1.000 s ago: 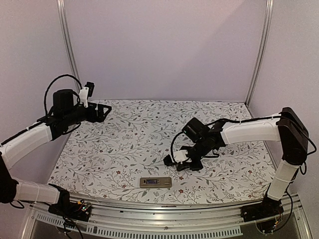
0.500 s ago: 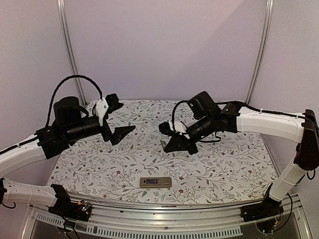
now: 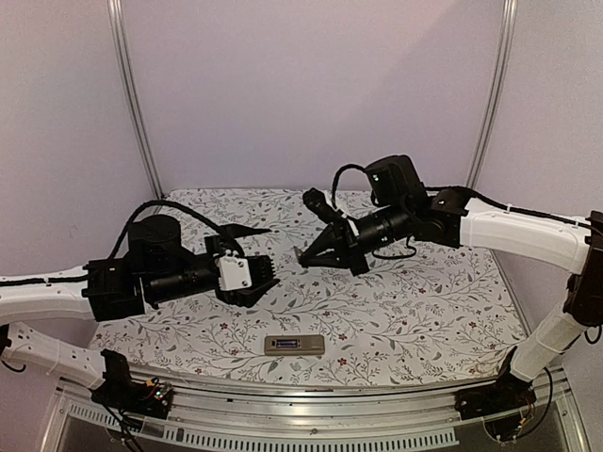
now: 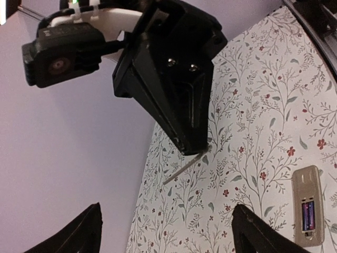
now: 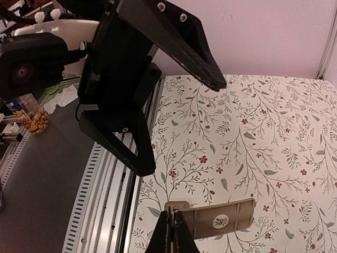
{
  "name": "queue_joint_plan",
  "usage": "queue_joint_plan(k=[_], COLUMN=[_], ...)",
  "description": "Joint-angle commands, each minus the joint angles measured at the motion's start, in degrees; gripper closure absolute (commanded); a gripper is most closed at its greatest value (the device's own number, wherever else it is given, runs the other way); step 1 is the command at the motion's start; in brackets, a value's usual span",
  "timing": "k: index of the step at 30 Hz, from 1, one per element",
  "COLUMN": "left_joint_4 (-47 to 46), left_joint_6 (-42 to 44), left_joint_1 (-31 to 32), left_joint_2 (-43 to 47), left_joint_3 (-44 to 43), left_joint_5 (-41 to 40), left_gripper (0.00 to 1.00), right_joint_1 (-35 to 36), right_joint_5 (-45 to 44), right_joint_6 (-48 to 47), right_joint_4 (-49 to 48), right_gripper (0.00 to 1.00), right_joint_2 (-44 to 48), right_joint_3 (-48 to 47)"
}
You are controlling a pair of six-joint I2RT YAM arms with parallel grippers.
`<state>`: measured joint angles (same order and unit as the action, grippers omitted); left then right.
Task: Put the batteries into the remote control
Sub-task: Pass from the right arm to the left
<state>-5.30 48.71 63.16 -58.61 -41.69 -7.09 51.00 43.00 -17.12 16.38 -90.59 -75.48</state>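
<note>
The remote control [image 3: 294,345] lies back-up near the table's front edge. The left wrist view shows it too [image 4: 308,182], with the batteries [image 4: 308,215] seated in its dark recess. My right gripper [image 3: 306,252] hovers above mid-table, shut on one end of the flat tan-grey cover [image 5: 231,217]. The cover shows edge-on in the left wrist view [image 4: 184,167]. In the right wrist view the right gripper [image 5: 172,217] pinches that cover. My left gripper [image 3: 267,256] is open and empty, facing the right gripper from the left. Its fingertips [image 4: 250,232] stand wide apart.
A floral cloth [image 3: 424,301] covers the table. An aluminium rail [image 3: 311,414] runs along the front edge, and purple walls close the back and sides. The left gripper's fingers [image 5: 121,137] fill the upper left of the right wrist view.
My right gripper has lifted off the table with the cover and moved back and up. My left arm has swung down and right, ending open opposite the right gripper. The remote has not moved.
</note>
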Motion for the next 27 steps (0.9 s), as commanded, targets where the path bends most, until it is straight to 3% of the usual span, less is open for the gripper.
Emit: queue_joint_plan(k=[1, 4, 8, 13, 18, 27], left_joint_4=[13.15, 14.21, 14.02, 16.01, 19.17, 21.57], left_joint_6=[1.88, 1.99, 0.02, -1.69, -2.13, -2.31], left_joint_1=[0.58, 0.58, -0.17, -2.29, -2.21, -2.25], left_joint_2=[-2.46, -3.93, -5.46, -6.35, -9.73, -11.28], left_joint_3=[-6.31, -6.48, -8.93, -11.86, -14.08, -15.41], left_joint_5=[3.34, 3.94, 6.54, 15.14, 16.11, 17.75], left_gripper=[0.21, 0.27, 0.46, 0.49, 0.70, 0.69], right_joint_1=[0.42, 0.71, 2.17, 3.02, 3.58, 3.58], right_joint_5=[2.51, 3.98, 6.77, 7.40, 7.09, 6.70], right_joint_6=[-1.09, -3.29, -6.85, -10.01, -11.32, -12.49], right_joint_4=[2.06, 2.24, 4.42, 6.91, 7.08, 7.60], right_gripper=[1.00, 1.00, 1.00, 1.00, 1.00, 1.00], right_joint_2=[2.74, 3.19, 3.55, 4.01, 4.02, 3.80], right_joint_3=[1.32, 1.95, 1.36, 1.48, 1.27, 0.74])
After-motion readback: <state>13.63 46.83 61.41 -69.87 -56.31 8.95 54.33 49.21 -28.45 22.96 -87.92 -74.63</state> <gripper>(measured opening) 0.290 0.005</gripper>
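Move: The left hand, open, has the battery cover about 6 cm to its right, 3 cm ahead and 2 cm lower, held by one end in the right fingertips; the cover's middle is some 3 cm ahead and 1 cm left of the right hand, level with it. From the right hand the left gripper is about 7 cm to the left, neither ahead nor back, 2 cm higher. The remote control lies far below, roughly 26 cm under the left hand, 4 cm to its right and 3 cm back. The left hand closes in on the free part of the battery cover, going about 4 cm to the right and, dipping unevenly, a little down and back, while its wrist tips down and turns clockwise some 20 degrees in all and its fingers narrow from nearly wide open to under a third, one to each side of the cover. The right hand, still shut on the cover's end, draws it back about 5 cm towards the base and turns it some 10 to 15 degrees counter-clockwise, then all but stops and holds it out. ##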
